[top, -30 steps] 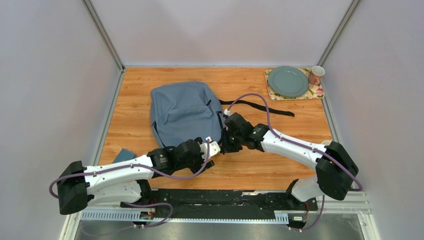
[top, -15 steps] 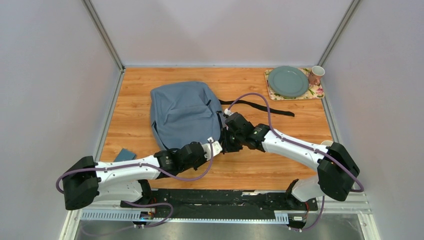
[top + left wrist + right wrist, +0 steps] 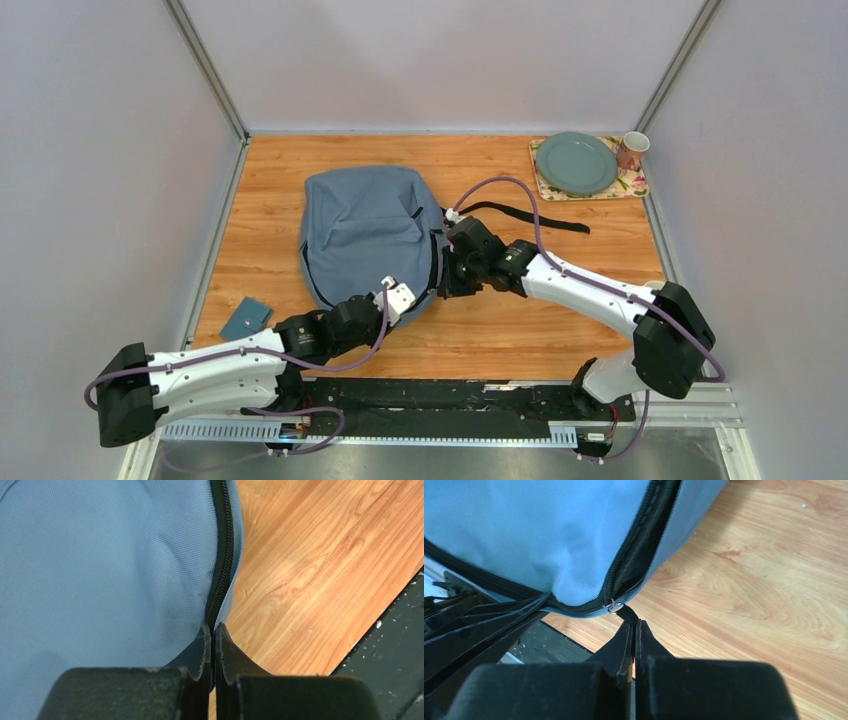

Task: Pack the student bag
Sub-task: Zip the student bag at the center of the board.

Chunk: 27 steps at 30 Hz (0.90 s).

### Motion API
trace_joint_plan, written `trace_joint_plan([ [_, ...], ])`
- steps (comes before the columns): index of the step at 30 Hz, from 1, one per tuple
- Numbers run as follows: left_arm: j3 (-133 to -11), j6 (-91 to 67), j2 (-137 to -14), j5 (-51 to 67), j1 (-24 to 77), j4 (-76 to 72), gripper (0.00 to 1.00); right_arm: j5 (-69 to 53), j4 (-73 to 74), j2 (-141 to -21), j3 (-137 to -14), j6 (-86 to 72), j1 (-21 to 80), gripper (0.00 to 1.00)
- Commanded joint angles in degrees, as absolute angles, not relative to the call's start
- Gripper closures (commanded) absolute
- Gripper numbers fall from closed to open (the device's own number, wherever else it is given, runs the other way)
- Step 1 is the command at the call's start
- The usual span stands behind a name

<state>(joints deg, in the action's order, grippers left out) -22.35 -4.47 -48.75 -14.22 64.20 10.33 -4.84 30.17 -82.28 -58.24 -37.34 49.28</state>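
The student bag (image 3: 365, 235) is a grey-blue backpack lying flat in the middle of the wooden table. My left gripper (image 3: 403, 299) is at its near right edge. In the left wrist view the left gripper (image 3: 213, 630) is shut on the bag's fabric (image 3: 100, 555) right by the dark zip (image 3: 222, 555). My right gripper (image 3: 448, 280) is at the bag's right side. In the right wrist view the right gripper (image 3: 635, 626) is shut on the black zip pull (image 3: 626, 613); the zip (image 3: 639, 555) above it gapes slightly on the bag (image 3: 549, 525).
A black strap (image 3: 520, 215) trails right from the bag. A green plate (image 3: 575, 163) on a floral mat and a mug (image 3: 631, 150) stand at the back right corner. A small blue flat item (image 3: 246, 319) lies near the front left. Grey walls enclose the table.
My left arm has swung left and its gripper shifted left along the bag's near edge. The bag's near right corner is drawn out. The right gripper moved slightly back.
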Motion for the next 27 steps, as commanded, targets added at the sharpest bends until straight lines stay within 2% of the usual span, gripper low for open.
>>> trace_joint_plan([
  [1, -20.92, -10.97, -46.32, -13.7, 64.25, 19.86, 1.0, -0.27, 31.9, -82.44, -60.56, -35.33, 47.55, 1.0],
  [14, -23.12, -18.72, -43.16, -18.46, 64.25, 31.03, 1.0, 0.97, 30.24, -80.25, -55.72, -37.09, 46.67, 1.0],
  [15, -23.03, -18.72, -41.68, -18.37, 64.25, 30.24, 0.81, 0.88, 29.89, -80.16, -55.64, -37.35, 46.76, 1.0],
  [17, -23.29, -18.72, -40.17, -17.58, 64.16, 29.19, 0.67, -2.35, 28.83, -79.98, -54.94, -37.79, 46.84, 1.0],
  [18, -23.47, -18.72, -38.69, -17.4, 64.25, 27.87, 0.51, -3.24, 28.13, -79.81, -54.58, -38.4, 46.85, 1.0],
  [21, -24.87, -17.93, -36.75, -16.09, 64.25, 24.02, 0.38, -5.62, 26.11, -78.93, -52.65, -39.46, 46.85, 1.0],
  [27, -29.0, -14.24, -40.32, -11.34, 64.25, 16.01, 0.35, -6.85, 24.96, -77.61, -50.54, -40.17, 46.93, 1.0],
])
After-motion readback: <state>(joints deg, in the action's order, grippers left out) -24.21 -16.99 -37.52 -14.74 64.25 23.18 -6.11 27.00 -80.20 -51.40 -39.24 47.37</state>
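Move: The right hand grips the cord of the zip pull; the slider sits about 2 cm to its left, 1 cm ahead and slightly below. The open stretch of zip lies about 6 cm ahead and 1 cm left, the student bag's middle some 10 cm ahead and 12 cm left. The left hand has the near zipped edge between its shut fingertips; from it the slider lies roughly 5 cm right and 3 cm ahead. Leftward and a little back, away from the slider, the left hand travels about 3 cm along the bag's near zipped edge, dipping slightly; then its fingers open wide, let go of the edge and rise about 3 cm, the wrist having turned some 10 degrees counter-clockwise. The right hand keeps its pinch on the pull cord and eases down and to the right by 2 cm or so. ##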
